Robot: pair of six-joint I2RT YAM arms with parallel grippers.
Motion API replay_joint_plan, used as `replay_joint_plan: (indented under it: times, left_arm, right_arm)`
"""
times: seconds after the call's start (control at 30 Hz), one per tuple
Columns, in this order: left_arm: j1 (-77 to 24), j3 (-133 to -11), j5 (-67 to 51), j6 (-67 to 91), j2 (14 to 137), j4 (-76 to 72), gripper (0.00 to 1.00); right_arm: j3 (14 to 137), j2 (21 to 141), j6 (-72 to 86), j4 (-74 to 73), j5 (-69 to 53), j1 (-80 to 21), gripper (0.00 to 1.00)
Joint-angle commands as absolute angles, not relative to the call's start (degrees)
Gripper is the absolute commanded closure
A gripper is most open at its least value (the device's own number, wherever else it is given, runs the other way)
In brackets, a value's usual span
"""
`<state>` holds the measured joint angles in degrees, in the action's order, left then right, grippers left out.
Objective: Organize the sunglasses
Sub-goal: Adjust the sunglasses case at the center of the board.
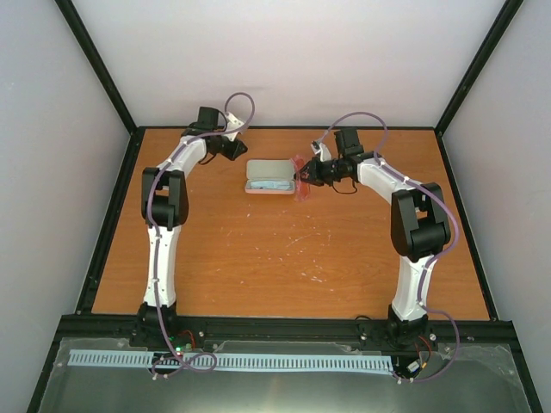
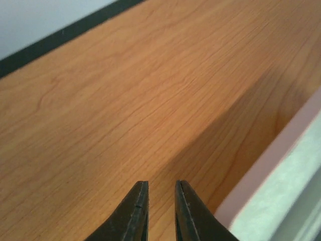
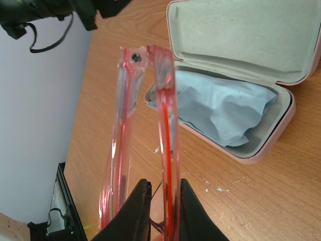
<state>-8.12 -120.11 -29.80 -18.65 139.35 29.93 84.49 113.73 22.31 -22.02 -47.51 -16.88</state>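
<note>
My right gripper (image 3: 165, 183) is shut on the sunglasses (image 3: 163, 100), holding their translucent red-pink frame edge-up above the table, just right of the open pink case (image 3: 261, 145). A crumpled light blue cloth (image 3: 225, 105) lies in the case's lower half. From above, the sunglasses (image 1: 300, 191) hang at the right gripper (image 1: 304, 176) beside the case (image 1: 269, 178). My left gripper (image 1: 239, 153) hovers low by the case's far left side. Its fingers (image 2: 161, 183) stand a narrow gap apart with only bare wood between them, and the case's pink rim (image 2: 266, 165) is at the right.
The orange wooden table (image 1: 284, 258) is bounded by a black frame (image 1: 284, 327) and white walls. Small white scuffs (image 3: 215, 187) mark the wood near the case. The left arm's dark wrist and cable (image 3: 50, 15) show at the top left of the right wrist view.
</note>
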Motion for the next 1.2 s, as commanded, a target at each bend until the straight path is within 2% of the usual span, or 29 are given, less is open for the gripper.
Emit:
replay_joint_plan:
  times: [0.0, 0.17, 0.77, 0.97, 1.17]
  left_arm:
    - [-8.26, -126.31, -23.30, -23.51, 142.28, 35.03, 0.82]
    - [-8.08, -130.45, -23.26, -25.05, 145.70, 38.65, 0.81]
    - [-8.21, -126.72, -34.88, -25.63, 147.55, 43.45, 0.81]
    - [-8.47, -120.63, -37.97, -23.28, 143.04, 41.72, 0.82]
    - [-10.00, -108.90, -41.03, -20.12, 137.01, 36.48, 0.83]
  right_arm:
    - [84.51, 113.92, 22.54, -19.90, -47.13, -16.64, 0.97]
    - [83.82, 114.25, 22.54, -19.30, -47.10, -16.64, 0.97]
    - [82.51, 116.37, 25.44, -16.82, -46.40, -16.70, 0.97]
    - [82.38, 116.77, 26.56, -17.68, -45.01, -16.63, 0.97]
    - [79.28, 116.33, 29.53, -13.96, -42.54, -16.70, 0.97]
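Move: The open sunglasses case lies about 8 cm back, 8 cm to the right and some 6 cm below the left gripper, which hovers beyond the raised lid near its left end. The blue cloth in the case's tray is roughly 10 cm back, 8 cm right and 8 cm below that gripper. From the right gripper, which already holds the pink sunglasses, the case is about 9 cm ahead, 10 cm left and 11 cm down. Bring the left gripper down behind the lid first, about 3.5 cm with a touch forward and left, then draw it back towards the base while still sinking, with the nearly shut fingers tipping some 15 degrees steeper, so that they bear against the outside of the lid near its left corner and push the case back. Keep the sunglasses gripped in the right hand and let it sink about 3 cm. ##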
